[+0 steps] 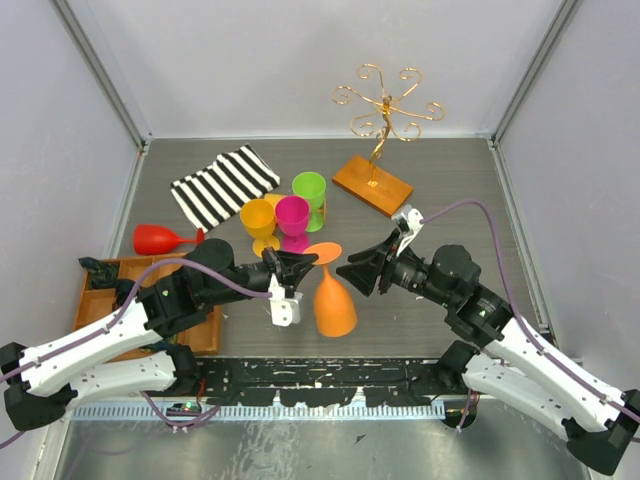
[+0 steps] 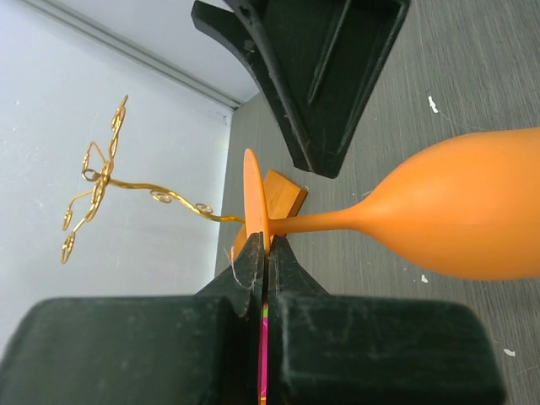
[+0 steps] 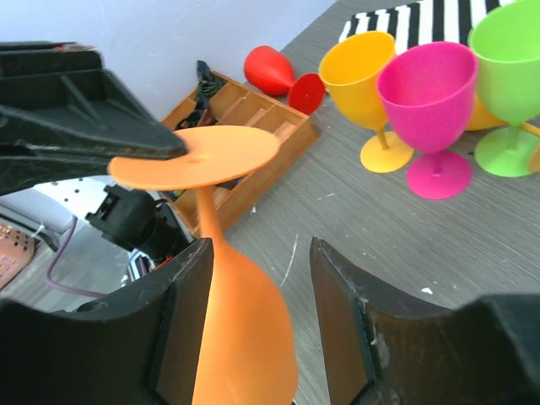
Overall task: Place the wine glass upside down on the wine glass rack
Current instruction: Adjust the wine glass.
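Observation:
An orange wine glass (image 1: pixel 335 305) hangs upside down above the table, bowl down and foot up. My left gripper (image 1: pixel 312 262) is shut on the rim of its flat foot (image 2: pixel 253 198). In the left wrist view the bowl (image 2: pixel 472 215) stretches off to the right. My right gripper (image 3: pixel 261 249) is open with its fingertips still short of the glass. The left finger does not touch the bowl and a gap shows at the right finger. The wine glass rack (image 1: pixel 385 110), gold wire on a wooden base (image 1: pixel 372 184), stands at the back right with its arms bare.
Yellow (image 1: pixel 258 218), magenta (image 1: pixel 293 215) and green (image 1: pixel 309 188) glasses stand upright behind the grippers. A red glass (image 1: pixel 160 239) lies on its side at the left. A striped cloth (image 1: pixel 224 185) lies at the back left. A compartmented wooden tray (image 1: pixel 97 290) sits under my left arm.

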### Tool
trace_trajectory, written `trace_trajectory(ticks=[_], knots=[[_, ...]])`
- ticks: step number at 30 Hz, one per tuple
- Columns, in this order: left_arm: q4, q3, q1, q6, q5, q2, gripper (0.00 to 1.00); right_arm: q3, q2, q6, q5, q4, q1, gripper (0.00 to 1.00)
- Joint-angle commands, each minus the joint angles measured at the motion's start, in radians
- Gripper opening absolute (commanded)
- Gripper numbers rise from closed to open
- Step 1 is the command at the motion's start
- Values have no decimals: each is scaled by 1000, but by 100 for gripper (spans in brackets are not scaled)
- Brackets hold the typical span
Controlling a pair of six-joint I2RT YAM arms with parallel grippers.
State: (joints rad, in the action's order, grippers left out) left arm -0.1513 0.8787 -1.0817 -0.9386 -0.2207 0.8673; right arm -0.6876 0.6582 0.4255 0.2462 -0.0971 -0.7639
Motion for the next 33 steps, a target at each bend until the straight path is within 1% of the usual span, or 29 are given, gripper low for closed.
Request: trace_trajectory(ticks=[1,4,11,15,24,29,33], knots=[[9,-11,0,-9,15,-11,0,24,-40,17,-45,189,-65,55],[9,-11,-1,-11,18,-14,0,59,-46,33,-68,256,-103,54],[10,-13,0,-12,18,-18,0,109,-14,47,-185,363,-197,45],[10,-13,0,-11,16,-20,0,127,15,43,-229,422,-247,44],[10,-18,0,-12,14,-24,0,141,69,31,-286,459,-300,42],[10,-17,-1,-11,12,-22,0,146,66,29,-304,448,-304,34],[10,-17,-2,-11,10,-23,0,144,81,30,-298,444,-304,34]])
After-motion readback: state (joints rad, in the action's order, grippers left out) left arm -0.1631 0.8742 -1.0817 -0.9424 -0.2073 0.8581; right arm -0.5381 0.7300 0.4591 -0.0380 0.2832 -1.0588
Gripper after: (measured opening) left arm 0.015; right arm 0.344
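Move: The wine glass hangs upside down, the left hand still pinching its foot. Its stem is some 6 cm to the right hand's left, about 2 cm back and level with it; from the left hand the stem is about 3 cm to the right and 4 cm lower. The magenta cup stands roughly 17 cm ahead and 14 cm left of the right hand, the yellow cup about 7 cm farther left, both some 18 cm lower. The wine glass's stem is taken between the right hand's open fingers, just under the foot: that hand goes about 5 cm left and 2 cm back, arching up a little and sinking again, while its fingertips tip up some 10 degrees. The fingers narrow from half open to about a third, without a grip to be seen. The left hand stays still and keeps its pinch on the foot. ##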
